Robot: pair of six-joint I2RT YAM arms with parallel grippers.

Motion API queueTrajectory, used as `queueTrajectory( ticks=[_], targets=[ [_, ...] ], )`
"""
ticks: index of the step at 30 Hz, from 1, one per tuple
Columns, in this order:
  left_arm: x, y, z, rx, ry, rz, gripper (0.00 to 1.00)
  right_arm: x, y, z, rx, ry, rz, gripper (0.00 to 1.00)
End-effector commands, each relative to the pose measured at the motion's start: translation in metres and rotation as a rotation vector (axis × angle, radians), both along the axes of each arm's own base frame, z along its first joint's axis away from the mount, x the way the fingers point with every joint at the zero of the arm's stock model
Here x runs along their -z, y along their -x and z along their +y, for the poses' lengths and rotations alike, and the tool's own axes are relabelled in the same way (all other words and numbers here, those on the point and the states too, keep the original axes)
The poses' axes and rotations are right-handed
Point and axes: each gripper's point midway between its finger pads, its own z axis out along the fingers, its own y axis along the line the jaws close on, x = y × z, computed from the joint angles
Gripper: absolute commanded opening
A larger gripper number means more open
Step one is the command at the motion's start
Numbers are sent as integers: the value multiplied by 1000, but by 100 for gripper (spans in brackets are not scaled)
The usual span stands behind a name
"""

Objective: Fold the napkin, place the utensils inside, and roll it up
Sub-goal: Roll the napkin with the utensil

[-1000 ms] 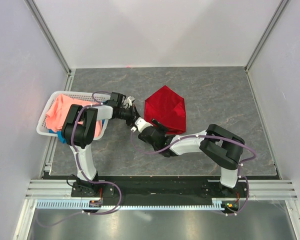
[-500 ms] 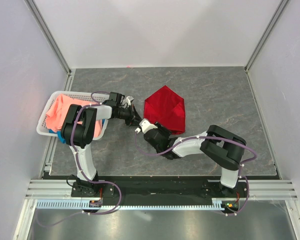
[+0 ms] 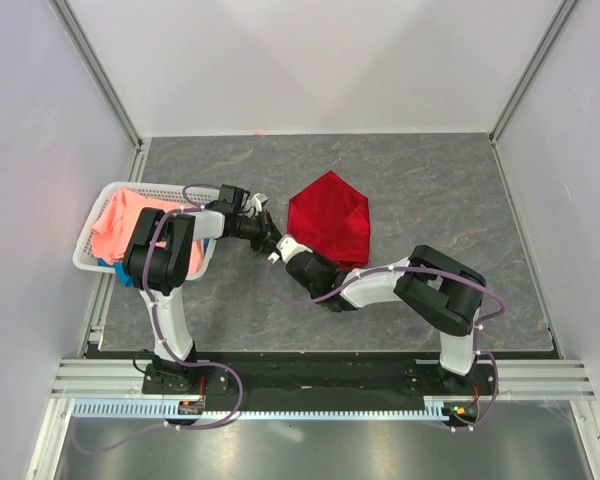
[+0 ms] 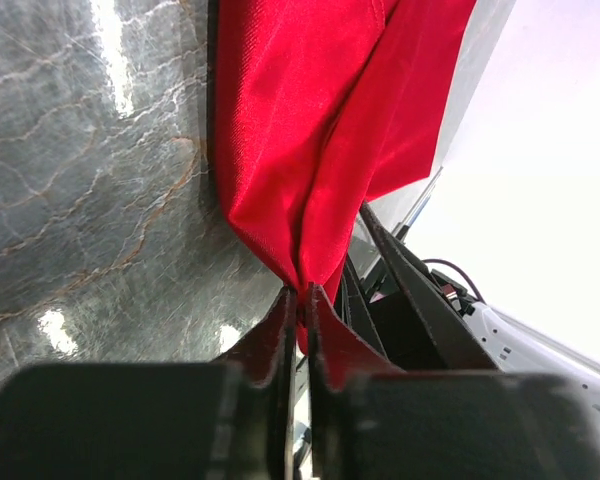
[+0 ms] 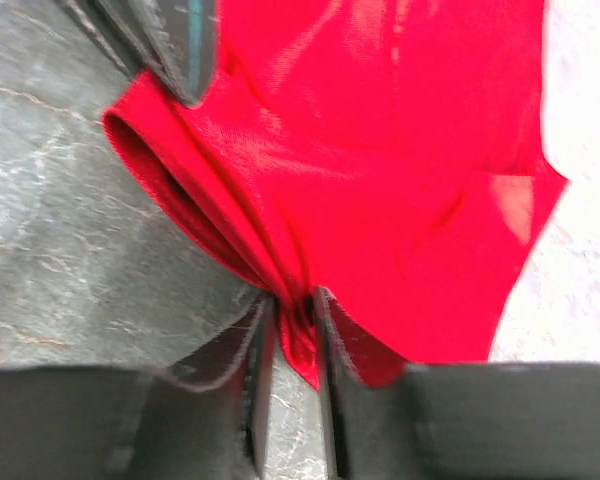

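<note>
The deep red napkin (image 3: 330,215) lies partly folded on the grey table, right of centre. My left gripper (image 3: 270,238) is at its near-left corner, shut on a pinched fold of the napkin (image 4: 300,130) between the fingertips (image 4: 302,298). My right gripper (image 3: 286,248) sits right beside it, jaws drawn in on a bunched fold of the same napkin (image 5: 380,150) at the fingertips (image 5: 295,305). The left gripper's finger (image 5: 170,40) shows at the top of the right wrist view. The utensils are out of view.
A white basket (image 3: 88,262) stands at the left edge of the table, holding a salmon-pink cloth (image 3: 125,225) and a blue cloth (image 3: 116,270). White walls enclose the table on three sides.
My right gripper has slid up-left to the napkin's corner and its jaws have closed from wide apart onto the cloth. The left gripper has kept its hold and barely moved.
</note>
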Motion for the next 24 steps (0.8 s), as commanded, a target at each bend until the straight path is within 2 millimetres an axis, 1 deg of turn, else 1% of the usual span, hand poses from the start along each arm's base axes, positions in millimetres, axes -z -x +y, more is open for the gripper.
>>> queueTrajectory(
  ticks=[1,2,3,4,5,6,7,8,9,10,12,13,14,15,16,18,19,20,21,22,23,24],
  targets=[
    [-6,-4,0,15,26,-12,19,17,4,6,-79,22,117,26],
    [-8,-5,0,12,26,-20,25,18,2,2,-75,27,136,24],
    [-8,-5,1,10,20,-26,29,18,4,5,-97,15,161,22],
    [-10,-6,1,9,14,-36,36,14,3,7,-104,5,168,21],
    [-12,-8,1,6,8,-48,40,16,3,1,-105,16,200,19],
    [-17,-10,2,4,3,-67,43,16,3,0,-109,16,220,15],
    [-17,-11,4,-2,-17,-75,47,15,6,-1,-120,16,260,12],
    [-20,-13,4,-3,-24,-89,49,14,4,-4,-111,-1,282,3],
    [-23,-15,6,-11,-43,-113,50,13,5,-5,-112,-12,303,0],
    [-24,-16,7,-16,-53,-123,54,10,9,-3,-134,-32,349,0],
    [-25,-19,11,-31,-87,-146,57,8,9,-7,-125,-63,399,0],
    [-30,-21,12,-36,-93,-171,64,5,10,-8,-123,-66,428,0],
    [-33,-22,13,-40,-101,-183,66,6,11,-9,-127,-86,465,0],
    [-34,-24,16,-47,-122,-203,67,1,10,-6,-128,-106,478,0],
    [-40,-26,17,-53,-130,-226,68,3,12,-11,-120,-101,505,0],
    [-43,-28,21,-68,-158,-253,68,0,14,-8,-130,-125,538,0],
    [-50,-27,22,-76,-165,-276,69,0,16,-11,-123,-123,565,0],
    [-53,-27,23,-78,-176,-295,69,0,20,-10,-131,-136,594,0],
    [-55,-29,26,-93,-202,-317,69,-3,18,-7,-133,-146,607,0],
    [-62,-26,26,-97,-213,-347,69,-2,22,-13,-114,-142,644,0],
    [-65,-25,27,-100,-229,-371,69,-3,27,-9,-131,-163,682,0],
    [-64,-26,31,-119,-266,-393,69,-7,24,-5,-131,-178,693,0]
  ],
)
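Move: My right fingers, part-open, stand around the napkin's near edge. The near-left corner, still between my left fingertips, lies about 7 cm to their left and 4 cm ahead, and the folded napkin's middle is some 9 cm straight ahead. From my left hand that near edge lies about 7 cm to the right and 4 cm back, and the basket's middle is roughly 28 cm to the left and 4 cm ahead. I hand the napkin over: my left fingers open and let go of the corner, then that hand lifts about 5 cm, drifting a little forward and left and rolling slightly. My right hand eases a centimetre forward, shuts on the near edge, then draws back and right a centimetre or so while tipping its fingers some 30 degrees farther down, keeping its pinch. ##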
